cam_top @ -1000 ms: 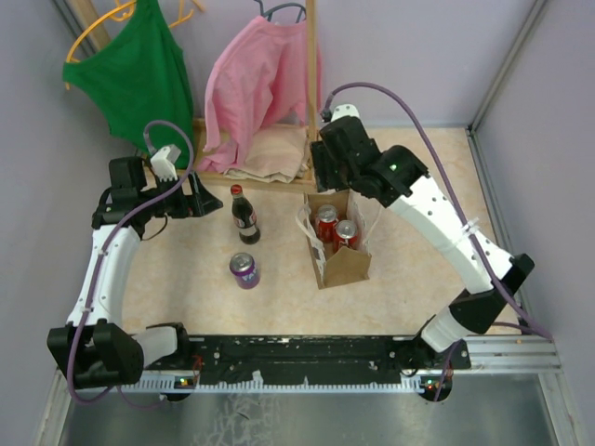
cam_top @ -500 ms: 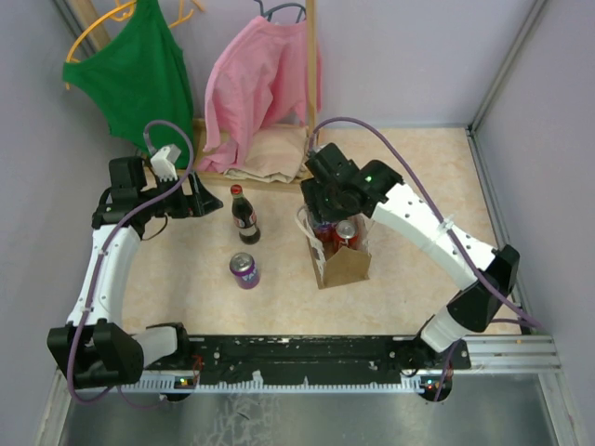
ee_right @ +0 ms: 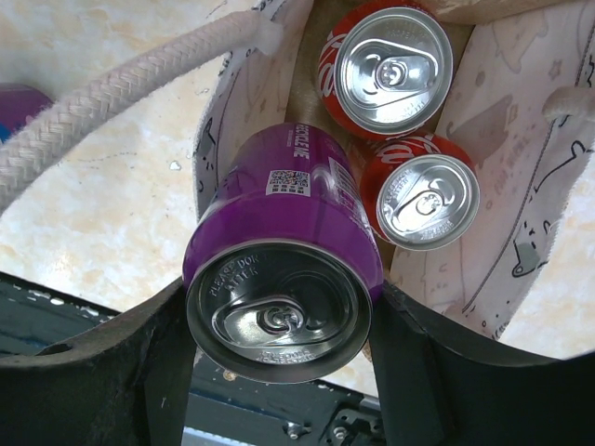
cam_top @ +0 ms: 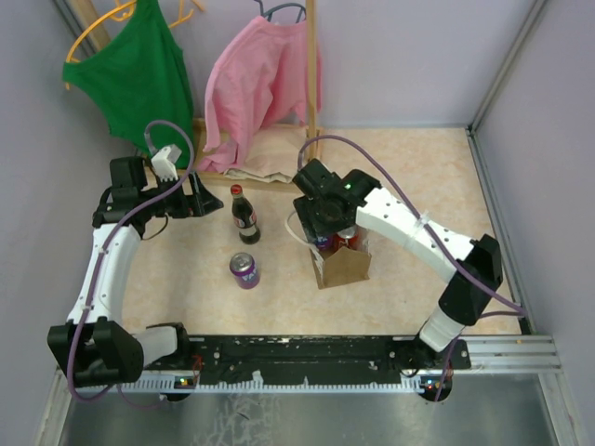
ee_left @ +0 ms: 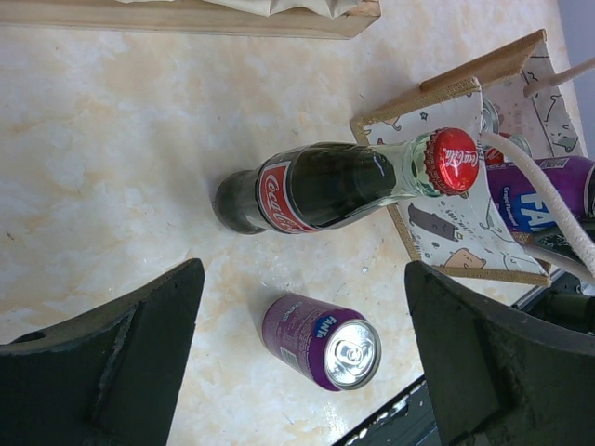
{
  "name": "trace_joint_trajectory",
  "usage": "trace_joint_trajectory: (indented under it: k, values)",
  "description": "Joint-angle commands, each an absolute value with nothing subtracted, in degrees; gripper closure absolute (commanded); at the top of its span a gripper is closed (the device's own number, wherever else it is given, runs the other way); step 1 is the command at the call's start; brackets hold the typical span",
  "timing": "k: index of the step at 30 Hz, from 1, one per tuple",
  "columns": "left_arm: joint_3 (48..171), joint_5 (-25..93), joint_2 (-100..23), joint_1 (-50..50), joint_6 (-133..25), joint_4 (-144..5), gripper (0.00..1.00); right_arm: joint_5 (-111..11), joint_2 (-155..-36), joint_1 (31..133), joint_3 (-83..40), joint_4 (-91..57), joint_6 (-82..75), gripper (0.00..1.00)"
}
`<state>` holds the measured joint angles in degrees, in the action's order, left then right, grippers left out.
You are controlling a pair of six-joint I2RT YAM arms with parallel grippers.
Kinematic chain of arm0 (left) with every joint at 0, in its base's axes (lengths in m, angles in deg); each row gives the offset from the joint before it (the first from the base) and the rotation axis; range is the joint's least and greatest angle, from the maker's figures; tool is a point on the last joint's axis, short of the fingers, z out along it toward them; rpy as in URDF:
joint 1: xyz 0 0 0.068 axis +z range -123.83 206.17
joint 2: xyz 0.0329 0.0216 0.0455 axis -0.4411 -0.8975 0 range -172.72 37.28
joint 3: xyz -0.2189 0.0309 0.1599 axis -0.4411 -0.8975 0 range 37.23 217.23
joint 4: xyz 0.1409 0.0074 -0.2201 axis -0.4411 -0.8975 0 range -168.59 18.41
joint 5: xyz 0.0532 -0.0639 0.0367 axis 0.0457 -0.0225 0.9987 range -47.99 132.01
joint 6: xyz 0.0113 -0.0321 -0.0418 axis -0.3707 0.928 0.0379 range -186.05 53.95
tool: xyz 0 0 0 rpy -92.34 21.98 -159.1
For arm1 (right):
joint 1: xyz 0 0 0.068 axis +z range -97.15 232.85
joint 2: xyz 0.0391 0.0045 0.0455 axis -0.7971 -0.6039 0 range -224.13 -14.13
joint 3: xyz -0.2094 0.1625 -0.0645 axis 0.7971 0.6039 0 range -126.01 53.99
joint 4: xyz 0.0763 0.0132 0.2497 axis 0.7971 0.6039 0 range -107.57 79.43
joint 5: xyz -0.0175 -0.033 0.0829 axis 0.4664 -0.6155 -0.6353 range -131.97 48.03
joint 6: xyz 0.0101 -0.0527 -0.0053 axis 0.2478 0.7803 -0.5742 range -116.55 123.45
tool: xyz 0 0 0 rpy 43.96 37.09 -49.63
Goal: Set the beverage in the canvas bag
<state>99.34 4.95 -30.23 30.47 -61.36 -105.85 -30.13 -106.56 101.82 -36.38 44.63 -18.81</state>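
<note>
The canvas bag stands open at mid-table with two red cans upright inside. My right gripper is shut on a purple Fanta can and holds it upright over the bag's left rim, beside a white rope handle. The bag and the held can also show in the left wrist view. My left gripper is open and empty, left of a cola bottle. A second purple can stands in front of the bottle.
A wooden rack base with a beige cushion, a pink garment and a green garment stands at the back. Walls close both sides.
My right arm has swung forward and left with the purple can, from behind the bag to over its left rim. The left arm has not moved.
</note>
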Motion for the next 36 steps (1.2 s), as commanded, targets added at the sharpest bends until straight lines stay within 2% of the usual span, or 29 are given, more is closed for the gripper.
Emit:
trace_joint_trajectory:
  k: [1, 15, 36]
  values:
    - [100.35, 4.04, -30.48, 30.84, -61.83, -104.92, 0.06, -30.47, -106.16, 102.25, -36.95, 39.83, -18.55, 1.00]
    - [99.66, 3.91, -30.09, 30.83, -61.57, -104.72, 0.06, -28.21, -112.93, 101.75, -34.86, 32.01, -18.40, 1.00]
    - [99.92, 3.96, -30.47, 30.88, -61.17, -104.51, 0.06, -25.79, -111.60, 99.53, -26.09, 28.11, -19.92, 1.00]
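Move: The right hand already holds a Fanta can over the canvas bag. The empty spot for it is about 2 cm ahead, straight below, its middle some 12 cm down. From the hand, the farther Coke can in the bag is about 8 cm ahead and 2 right, the nearer 4 ahead and 6 right. The loose Fanta lies 20 cm left and 4 back, the Coke bottle 19 left and 7 ahead. From the left hand, the spot lies roughly 24 cm right, 5 back. Still pinching the Fanta can near its top, the right hand lowers it between the bag's left wall and the two Coke cans, about 8.5 cm down in all. The first 6 cm lead slightly forward and left; after a brief, nearly level creep forward, the hand shifts some 1.5 cm right and sinks the rest. The wrist tilts barely, and the fingers keep their hold. ##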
